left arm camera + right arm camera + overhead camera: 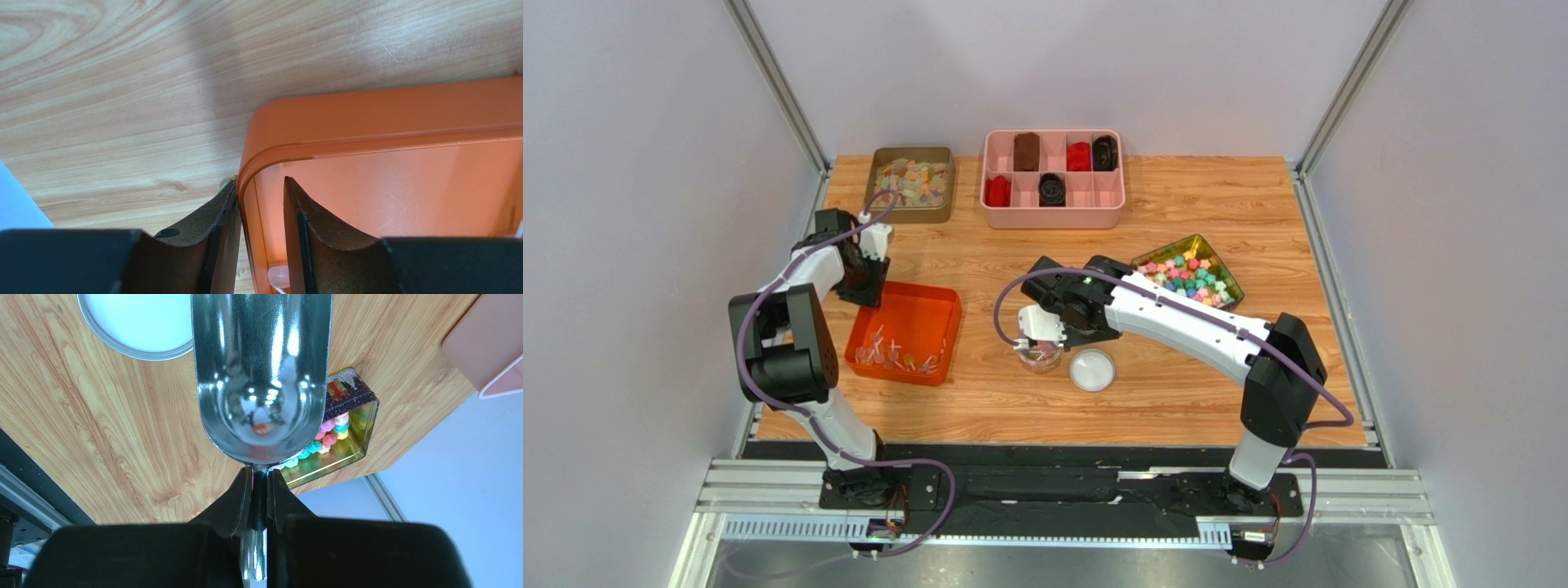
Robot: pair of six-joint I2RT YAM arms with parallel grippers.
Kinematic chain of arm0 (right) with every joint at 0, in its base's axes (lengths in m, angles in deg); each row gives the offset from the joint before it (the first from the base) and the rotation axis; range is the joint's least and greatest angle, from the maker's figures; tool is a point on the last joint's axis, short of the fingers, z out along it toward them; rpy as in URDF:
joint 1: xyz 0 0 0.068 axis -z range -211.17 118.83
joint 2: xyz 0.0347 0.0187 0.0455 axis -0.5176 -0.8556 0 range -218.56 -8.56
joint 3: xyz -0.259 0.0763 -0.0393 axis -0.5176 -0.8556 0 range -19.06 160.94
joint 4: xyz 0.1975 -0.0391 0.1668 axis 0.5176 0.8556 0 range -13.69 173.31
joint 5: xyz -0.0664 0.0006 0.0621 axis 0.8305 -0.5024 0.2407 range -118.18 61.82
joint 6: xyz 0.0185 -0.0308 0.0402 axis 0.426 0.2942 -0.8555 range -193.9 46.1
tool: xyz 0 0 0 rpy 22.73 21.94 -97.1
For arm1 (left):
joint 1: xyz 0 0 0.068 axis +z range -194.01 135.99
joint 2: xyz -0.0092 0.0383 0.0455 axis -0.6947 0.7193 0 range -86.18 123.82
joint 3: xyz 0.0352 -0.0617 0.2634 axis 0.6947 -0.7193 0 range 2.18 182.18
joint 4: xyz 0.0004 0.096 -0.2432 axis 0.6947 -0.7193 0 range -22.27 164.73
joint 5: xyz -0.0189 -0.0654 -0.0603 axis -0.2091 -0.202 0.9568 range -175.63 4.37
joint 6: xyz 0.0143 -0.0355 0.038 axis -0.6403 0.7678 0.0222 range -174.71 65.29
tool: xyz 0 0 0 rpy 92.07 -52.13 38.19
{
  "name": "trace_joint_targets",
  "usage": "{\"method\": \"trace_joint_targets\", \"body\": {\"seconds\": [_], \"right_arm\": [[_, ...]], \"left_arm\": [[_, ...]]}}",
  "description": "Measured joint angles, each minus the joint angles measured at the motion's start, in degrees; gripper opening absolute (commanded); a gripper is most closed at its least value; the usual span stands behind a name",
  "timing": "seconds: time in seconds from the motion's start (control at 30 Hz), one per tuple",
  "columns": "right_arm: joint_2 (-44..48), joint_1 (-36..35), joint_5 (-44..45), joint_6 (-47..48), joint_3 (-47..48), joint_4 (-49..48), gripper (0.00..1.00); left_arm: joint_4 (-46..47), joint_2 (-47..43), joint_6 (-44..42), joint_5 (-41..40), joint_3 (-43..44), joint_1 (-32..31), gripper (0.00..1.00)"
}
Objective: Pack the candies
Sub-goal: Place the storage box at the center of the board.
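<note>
The candies (pixel 891 355) lie in a heap at the near end of the orange tray (pixel 928 312); one whitish piece (pixel 277 275) shows between my left fingers. My left gripper (pixel 261 180) straddles the tray's far-left corner wall (pixel 368 116), jaws open. The outer finger (pixel 215 214) lies against the wall and the inner one stands apart. In the top view that gripper (pixel 867 288) hangs over this corner. My right gripper (pixel 260 471) is shut on the handle of a metal scoop (pixel 261 373), held over a small clear jar (pixel 1038 357).
A round white lid (pixel 1092 369) lies right of the jar. A green tin of chunky bright candies (pixel 1189 272) stands at the right, a brown tin of pastel pieces (pixel 911 181) at the back left, and a pink compartment box (pixel 1053 179) at the back.
</note>
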Motion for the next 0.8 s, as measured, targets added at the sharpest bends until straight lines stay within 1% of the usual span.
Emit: {"method": "trace_joint_targets", "body": {"seconds": [0.27,0.47,0.5,0.53,0.6,0.63,0.67,0.7,0.8], "right_arm": [[-0.3,-0.5,1.8,1.0,2.1,1.3,0.0],[-2.0,-0.5,1.6,1.0,8.9,1.6,0.0],[-2.4,-0.6,1.4,1.0,10.3,1.5,0.0],[-3.3,-0.7,0.9,1.0,13.0,1.4,0.0],[-4.5,-1.0,0.4,0.9,15.5,0.9,0.0],[-5.8,-1.3,-0.1,0.8,18.0,0.7,0.0],[-6.8,-1.6,-0.5,0.7,19.5,0.2,0.0],[-8.2,-2.1,-0.9,0.6,21.1,-0.4,0.0],[-12.9,-3.5,-2.5,0.0,26.4,-1.7,0.0]], "left_arm": [[-1.0,-1.1,0.5,1.7,-0.5,0.0,0.39],[-2.2,-2.3,0.9,3.3,-0.8,0.0,0.39],[-2.3,-2.6,1.0,3.5,-0.8,0.0,0.41],[-2.4,-3.0,1.1,3.6,-0.8,0.0,0.48],[-2.4,-3.7,1.5,4.1,-0.8,0.0,0.52],[-2.6,-3.9,1.6,4.3,-0.8,0.0,0.56],[-2.6,-4.1,1.8,4.5,-0.7,0.0,0.57],[-2.8,-4.3,2.0,4.6,-0.6,0.0,0.58],[-3.3,-4.5,2.5,4.9,0.2,0.0,0.65]]}}
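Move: The left gripper is already half open astride the storage box's left wall, close to the far-left corner; the box's middle lies about 7 cm back, 6 cm to the right and 2 cm below. The gummy tray stands 24 cm ahead and 3 cm to the right. From the right hand, holding the scoop, the storage box is some 36 cm left, 3 cm ahead and 12 cm lower; the candy jar lies 13 cm left and 1 cm back, the white lid 4 cm left and 4 cm back. Swing the right gripper, still holding the empty scoop, up and away over the candy jar, then faster to the left towards the storage box, about 11 cm with 4 cm forward, rolling its left side up some 15 degrees. Ease the left gripper slightly left and back, then lift it about 2.5 cm while spreading its fingers wider around the box wall. ##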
